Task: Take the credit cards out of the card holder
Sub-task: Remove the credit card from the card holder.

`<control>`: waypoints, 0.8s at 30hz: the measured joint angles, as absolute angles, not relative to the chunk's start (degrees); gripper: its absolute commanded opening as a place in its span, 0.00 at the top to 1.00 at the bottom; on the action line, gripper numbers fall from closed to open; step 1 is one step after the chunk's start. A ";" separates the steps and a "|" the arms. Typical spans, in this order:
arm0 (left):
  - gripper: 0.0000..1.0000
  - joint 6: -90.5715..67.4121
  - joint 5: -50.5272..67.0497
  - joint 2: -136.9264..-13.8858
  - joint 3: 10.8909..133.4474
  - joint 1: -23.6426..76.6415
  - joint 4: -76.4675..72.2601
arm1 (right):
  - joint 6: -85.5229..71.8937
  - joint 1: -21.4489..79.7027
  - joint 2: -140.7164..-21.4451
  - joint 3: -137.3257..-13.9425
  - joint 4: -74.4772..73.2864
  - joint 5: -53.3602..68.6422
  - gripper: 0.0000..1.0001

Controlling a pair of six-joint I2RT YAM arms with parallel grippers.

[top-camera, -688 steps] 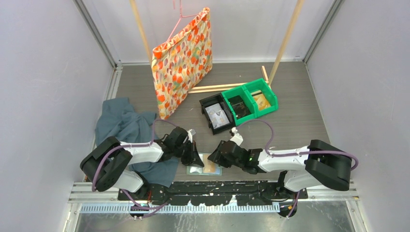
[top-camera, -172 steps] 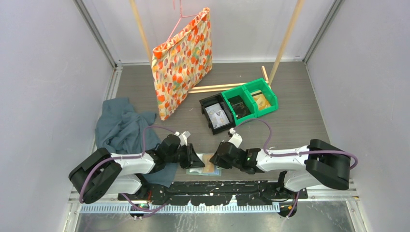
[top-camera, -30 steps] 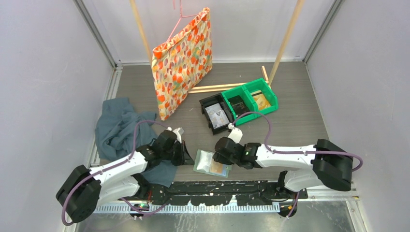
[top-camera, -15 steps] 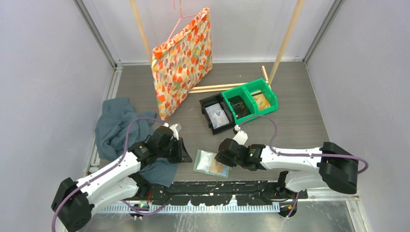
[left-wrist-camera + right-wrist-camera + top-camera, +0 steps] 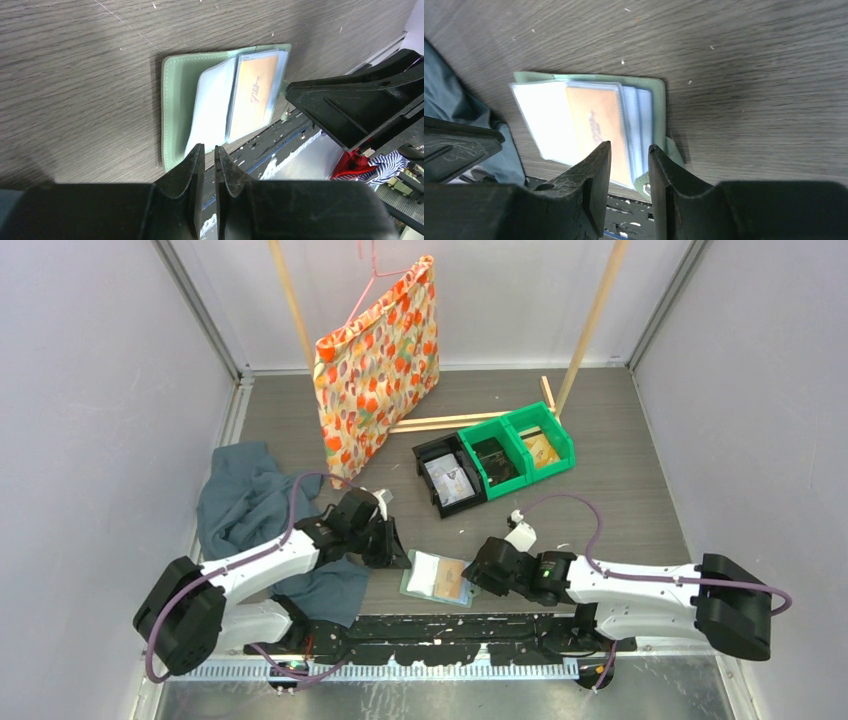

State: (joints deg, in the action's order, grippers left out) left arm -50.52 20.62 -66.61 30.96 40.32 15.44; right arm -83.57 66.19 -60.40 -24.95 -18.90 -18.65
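The card holder [image 5: 437,578] lies open and flat near the table's front edge, sage-green with pale blue clear sleeves. An orange credit card [image 5: 255,95] sits inside one sleeve [image 5: 596,125]. My left gripper [image 5: 396,553] is low at the holder's left edge. Its fingertips [image 5: 209,148] stand only a narrow slit apart with nothing between them. My right gripper [image 5: 483,577] is at the holder's right side. In the right wrist view its jaws [image 5: 629,147] are open over the holder's near right corner [image 5: 644,125], gripping nothing.
A dark teal cloth [image 5: 255,510] lies under the left arm. A black bin [image 5: 448,478] and green bins [image 5: 525,450] stand behind the holder. A floral bag [image 5: 375,365] hangs at the back, with wooden sticks [image 5: 455,421] beside it. The metal front rail [image 5: 450,625] runs just below the holder.
The right gripper has drawn back to the right, off the holder. The left gripper has parted slightly and come up to the holder's left edge.
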 measured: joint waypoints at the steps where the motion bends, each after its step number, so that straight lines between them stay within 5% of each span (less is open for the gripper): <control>1: 0.86 -50.35 20.64 -67.11 30.96 40.32 15.29 | -83.61 66.19 -60.64 -24.43 -18.63 -18.48 0.62; 24: 0.88 -49.63 25.87 -76.66 25.98 40.10 8.54 | -84.33 66.59 -68.29 -25.43 -9.82 -18.26 0.62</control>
State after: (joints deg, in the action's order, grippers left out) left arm -49.63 25.87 -76.66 25.98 40.10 8.54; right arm -84.33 66.59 -68.29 -25.43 -9.82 -18.26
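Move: The open card holder's middle lies about 6 cm to the left hand's right, 2 cm back and 5 cm below. The black bin stands some 16 cm ahead of that hand and 7 cm to its right; the blue cloth's middle lies 22 cm to its left and 5 cm ahead. From the right hand, the holder's middle is about 5 cm left, 1 cm back and 3 cm below. Left hand sinks about 5 cm and back to the card holder's left edge; right hand bobs leftward. ##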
